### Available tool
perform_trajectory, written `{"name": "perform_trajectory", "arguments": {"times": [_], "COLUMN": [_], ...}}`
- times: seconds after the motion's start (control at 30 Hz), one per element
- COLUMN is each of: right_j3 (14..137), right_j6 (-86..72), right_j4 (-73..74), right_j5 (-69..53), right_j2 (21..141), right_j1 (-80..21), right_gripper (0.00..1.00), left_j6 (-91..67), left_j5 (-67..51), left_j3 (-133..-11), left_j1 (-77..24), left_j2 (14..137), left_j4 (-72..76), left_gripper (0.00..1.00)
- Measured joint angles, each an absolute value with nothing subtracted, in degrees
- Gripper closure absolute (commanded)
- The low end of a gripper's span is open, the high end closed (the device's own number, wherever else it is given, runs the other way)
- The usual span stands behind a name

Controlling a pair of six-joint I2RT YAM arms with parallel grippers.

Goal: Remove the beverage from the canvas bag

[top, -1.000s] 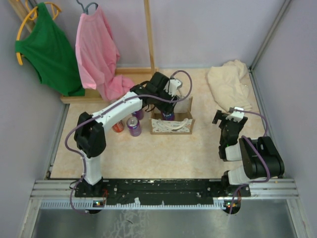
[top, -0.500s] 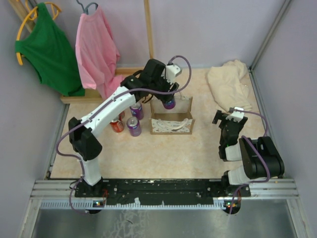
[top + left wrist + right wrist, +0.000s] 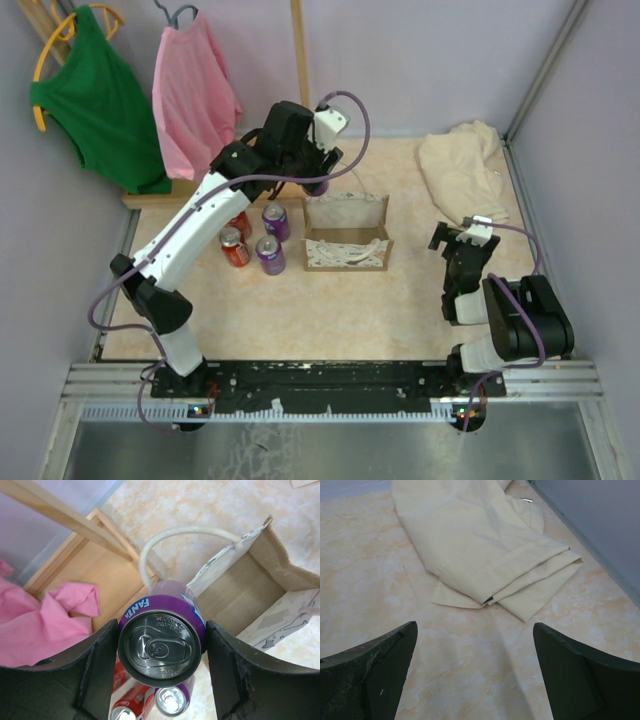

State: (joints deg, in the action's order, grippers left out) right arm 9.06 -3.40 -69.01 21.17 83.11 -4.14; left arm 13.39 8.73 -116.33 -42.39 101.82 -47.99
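My left gripper (image 3: 161, 655) is shut on the beverage, a purple Fanta can (image 3: 160, 647), its top facing the wrist camera and a black finger (image 3: 97, 675) pressed to each side. In the top view this gripper (image 3: 317, 180) hangs raised just behind the back left corner of the canvas bag (image 3: 346, 236). The bag (image 3: 252, 587) stands open below the can, one white rope handle (image 3: 172, 535) arching up. My right gripper (image 3: 461, 240) rests open at the right, away from the bag, nothing between its fingers (image 3: 372, 665).
Two purple cans (image 3: 275, 220) (image 3: 269, 255) and two red cans (image 3: 233, 247) stand left of the bag. A cream cloth (image 3: 462, 170) lies at the back right. A pink shirt (image 3: 195, 95) and a green one (image 3: 95, 95) hang on a wooden rack (image 3: 298, 70) behind.
The left arm has lifted the purple can up out of the bag and carried it back and to the left. The right arm has not moved.
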Motion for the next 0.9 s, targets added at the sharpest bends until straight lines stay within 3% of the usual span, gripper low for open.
{"name": "perform_trajectory", "arguments": {"times": [0.4,0.63,0.9], "right_j3": [9.06,9.06,9.06], "right_j6": [-3.38,-3.4,-3.4], "right_j4": [-69.04,-69.01,-69.04], "right_j5": [21.17,21.15,21.17], "right_j2": [83.11,83.13,83.13], "right_j1": [-4.14,-4.14,-4.14], "right_gripper": [0.01,0.01,0.01], "left_j6": [13.02,10.55,7.64], "left_j5": [15.57,14.92,10.26], "left_j3": [-112.77,-98.96,-82.46], "left_j1": [-38.28,-23.29,-11.11], "left_j2": [95.09,83.22,78.04], "left_j4": [-52.42,-50.59,-44.49], "left_gripper": [1.0,1.0,1.0]}}
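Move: Some 30 cm to the left hand's left, 3 cm farther out and about 30 cm below lies the open table where its purple can is being taken. Two red cans stand about 22 cm left, one level and one 8 cm ahead; two purple cans are about 12 cm left, one 7 cm ahead, the other 2 cm back, all some 25 cm below. From the right hand the open spot is roughly 66 cm left, level fore and aft and 8 cm below. Swinging left about 26 cm, slowly at first and then fast, the left hand carries the still-pinched purple can away from the bag, over and past the standing cans towards the open table left of the red ones. After rising a touch it sinks late, ending some 6 cm lower, while the wrist turns about 35 degrees counter-clockwise; the fingers keep their grip. ##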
